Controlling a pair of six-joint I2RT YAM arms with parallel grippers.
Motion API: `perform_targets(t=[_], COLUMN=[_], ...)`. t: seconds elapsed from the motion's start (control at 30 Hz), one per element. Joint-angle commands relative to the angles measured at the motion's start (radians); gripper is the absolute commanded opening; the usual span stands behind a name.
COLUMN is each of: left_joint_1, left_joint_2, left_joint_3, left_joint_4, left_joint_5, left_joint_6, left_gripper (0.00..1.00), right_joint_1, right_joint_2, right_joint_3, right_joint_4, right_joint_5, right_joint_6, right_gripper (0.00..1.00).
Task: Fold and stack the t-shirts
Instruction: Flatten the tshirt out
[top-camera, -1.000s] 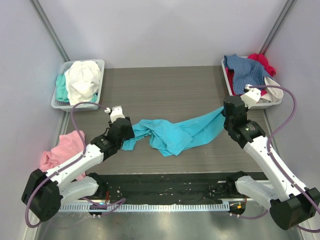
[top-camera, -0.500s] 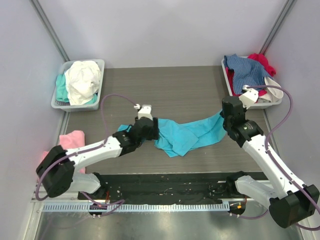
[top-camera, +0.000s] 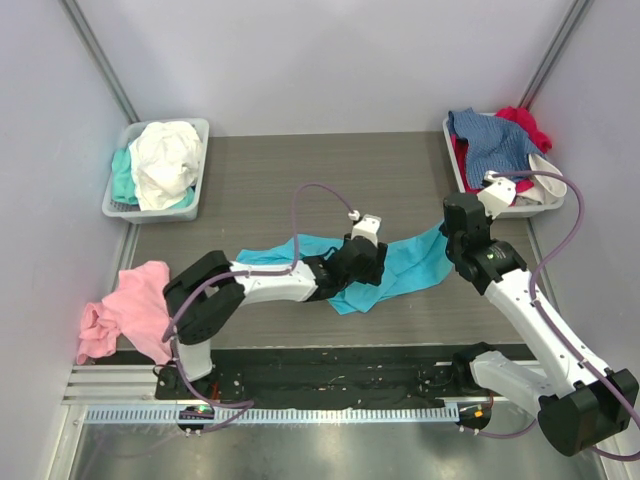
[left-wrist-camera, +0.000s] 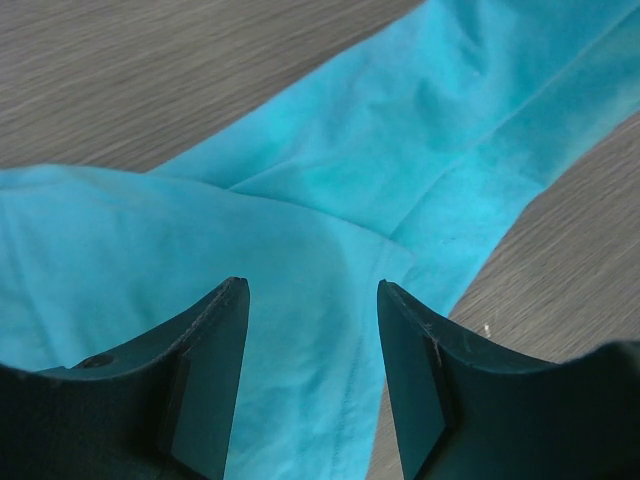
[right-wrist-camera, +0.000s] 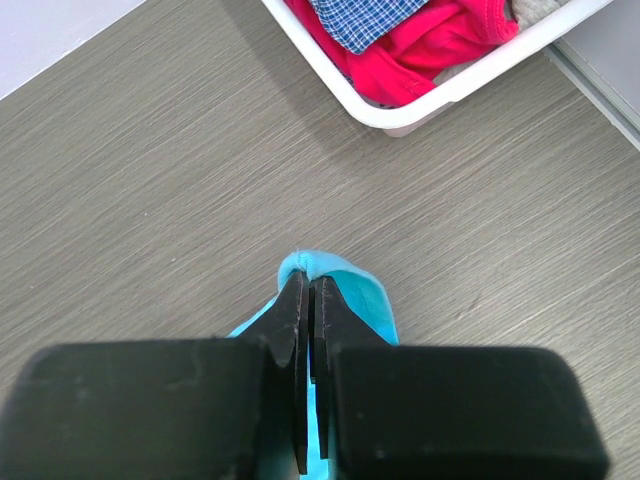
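Note:
A bright turquoise t-shirt (top-camera: 415, 262) lies stretched and rumpled across the middle of the table. My left arm reaches far to the right, and my left gripper (top-camera: 370, 272) hangs open just above the shirt's middle. In the left wrist view both fingertips (left-wrist-camera: 235, 300) stand apart over the turquoise cloth (left-wrist-camera: 400, 150) with nothing between them. My right gripper (top-camera: 447, 232) is shut on the shirt's right end. In the right wrist view a fold of turquoise cloth (right-wrist-camera: 362, 292) pokes out past the pinched tips of that gripper (right-wrist-camera: 310, 278).
A pink t-shirt (top-camera: 135, 305) lies crumpled at the table's left edge. The back-left tray (top-camera: 197, 125) holds white and mint shirts. The back-right tray (top-camera: 452, 150) holds blue, red and pale shirts; its rim (right-wrist-camera: 450, 95) is close ahead of my right gripper.
My left arm has swept right from the shirt's left end to its middle, its jaws wider apart. The shirt lies much as before. The right arm has barely moved.

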Motion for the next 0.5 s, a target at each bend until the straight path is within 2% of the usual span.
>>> perform_targets(t=[0.0, 0.47], left_joint_1=[-0.020, -0.101], left_joint_2=[0.062, 0.203], left_joint_3=[0.095, 0.223], left_joint_4=[0.048, -0.031], left_joint_5=[0.010, -0.015], left_joint_6=[0.024, 0.032], left_gripper=[0.58, 0.57], right_joint_1=[-0.003, -0.008], right_joint_2=[-0.013, -0.020], right_joint_3=[0.006, -0.006], right_joint_4=[0.008, 0.001], right_joint_5=[0.016, 0.013], right_joint_6=[0.012, 0.012], right_gripper=[0.01, 0.01])
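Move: The turquoise t-shirt's near edge, where it slopes up towards the right hand, lies about 9 cm to the left hand's right, 3 cm back and some 7 cm below. The shirt's pinched end is some 12 cm to the left hand's right, 4 cm ahead and 14 cm above; the near corner lies about 8 cm left, 7 cm back and 7 cm below. From the right hand, that near edge is roughly 3 cm left, 7 cm back and 21 cm down. The t-shirt's end stays pinched and held up in the shut right gripper, which hardly stirs, while the left hand travels some 6 cm right over the cloth towards the shirt's near edge. It sinks about 2 cm as it goes, and late on also draws back by about 2 cm; its fingers stay half open and grip nothing. ##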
